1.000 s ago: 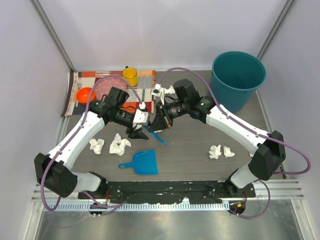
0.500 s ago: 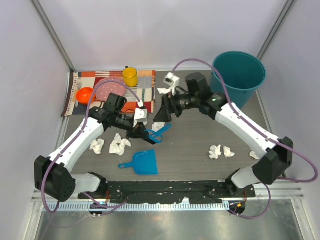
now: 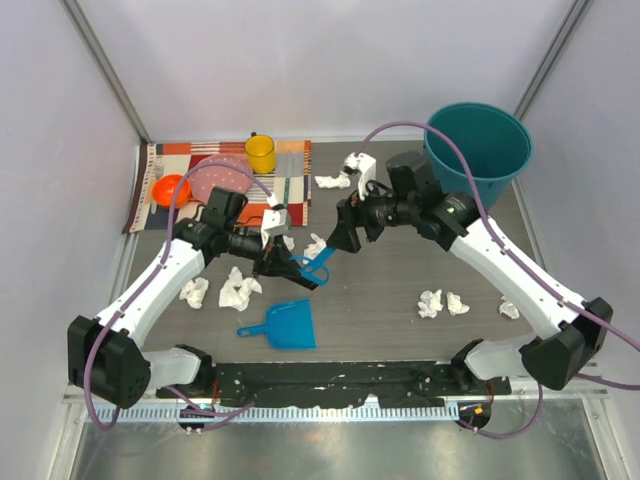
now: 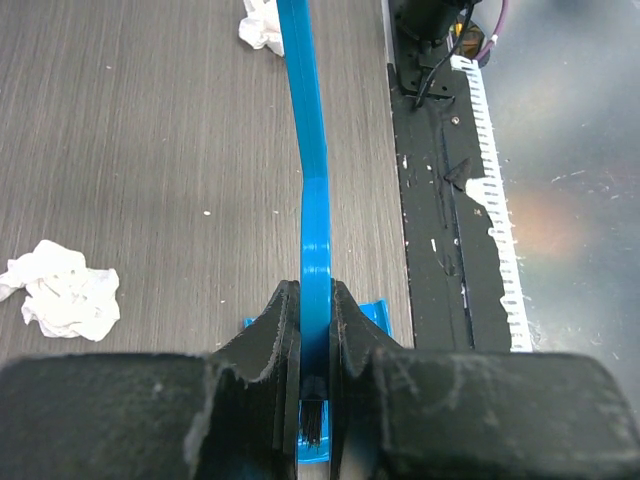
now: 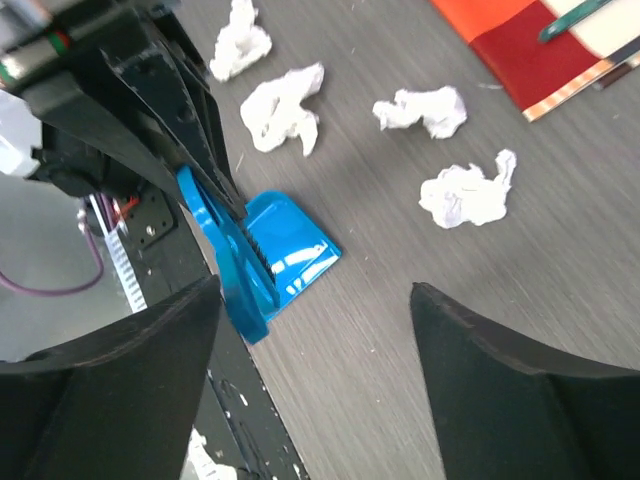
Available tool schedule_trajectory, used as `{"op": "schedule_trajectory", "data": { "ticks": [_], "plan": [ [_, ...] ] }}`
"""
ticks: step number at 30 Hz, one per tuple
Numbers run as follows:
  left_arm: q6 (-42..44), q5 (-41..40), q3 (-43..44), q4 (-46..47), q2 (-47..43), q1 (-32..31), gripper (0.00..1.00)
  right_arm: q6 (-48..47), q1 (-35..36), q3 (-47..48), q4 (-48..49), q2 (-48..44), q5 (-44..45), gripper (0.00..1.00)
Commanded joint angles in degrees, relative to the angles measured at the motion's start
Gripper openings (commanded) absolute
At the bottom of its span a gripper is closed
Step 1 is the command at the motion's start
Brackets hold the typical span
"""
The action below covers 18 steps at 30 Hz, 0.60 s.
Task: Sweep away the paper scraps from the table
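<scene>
My left gripper [image 3: 282, 267] is shut on a blue brush [image 3: 318, 266], held well above the table [image 3: 390, 330]. In the left wrist view the brush's handle [image 4: 310, 150] runs straight out from between the closed jaws [image 4: 316, 300]. My right gripper [image 3: 345, 240] hangs open just right of the brush, holding nothing; its fingers [image 5: 120, 370] stand wide apart. White paper scraps lie scattered: two [image 3: 238, 288] left of the brush, two [image 3: 315, 245] behind it, one [image 3: 332, 181] by the placemat, and three [image 3: 430, 303] at the right. A blue dustpan [image 3: 290, 325] lies near the front.
A teal bucket [image 3: 477, 150] stands at the back right. The striped placemat [image 3: 170, 215] at the back left carries a yellow cup [image 3: 261, 152], an orange bowl [image 3: 172, 190] and a pink plate [image 3: 215, 175]. A black rail [image 3: 340, 378] runs along the near edge.
The right gripper has opened, let go of the brush and drawn back to the right. The left gripper has shut on the brush and now holds it alone.
</scene>
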Motion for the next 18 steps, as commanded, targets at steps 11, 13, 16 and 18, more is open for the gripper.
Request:
{"op": "schedule_trajectory", "data": {
  "ticks": [11, 13, 16, 18],
  "plan": [
    [2.23, 2.97, 2.15, -2.60, -0.86, 0.29, 0.00, -7.69, 3.08, 1.20, -3.67, 4.32, -10.22, 0.43],
    [2.23, 2.88, 2.23, -2.51, -0.51, 0.20, 0.00, -7.95, 3.08, 0.85, -4.03, 3.97, -11.28, 0.43],
    [2.23, 2.88, 2.23, -2.42, -0.42, 0.29, 0.00, -8.22, 2.99, 0.59, -4.29, 3.70, -11.02, 0.43],
    [2.23, 2.79, 2.41, -2.59, -0.51, 0.20, 0.00, -7.95, 3.08, 0.67, -4.12, 3.79, -10.84, 0.41]
  ]
}}
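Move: The brush, gripped near its head by the left fingers, points its free handle end at the right gripper: about 4 cm back, 3 cm to the left and 4 cm below the right hand. From the left hand that end is some 6 cm right, 2 cm ahead and 5 cm up. On the table roughly 27 cm below the right hand, the dustpan lies about 11 cm back and 11 cm left, and the middle paper scrap about 7 cm ahead and 7 cm left. Lower the open right gripper down and to the left, then draw it back, about 5 cm in all, so its fingers come to either side of the brush's handle end. Turn it roughly 15 degrees counter-clockwise on the way and close the fingers to about half their starting gap, short of pinching. Keep the brush gripped and nearly still in the left hand. ##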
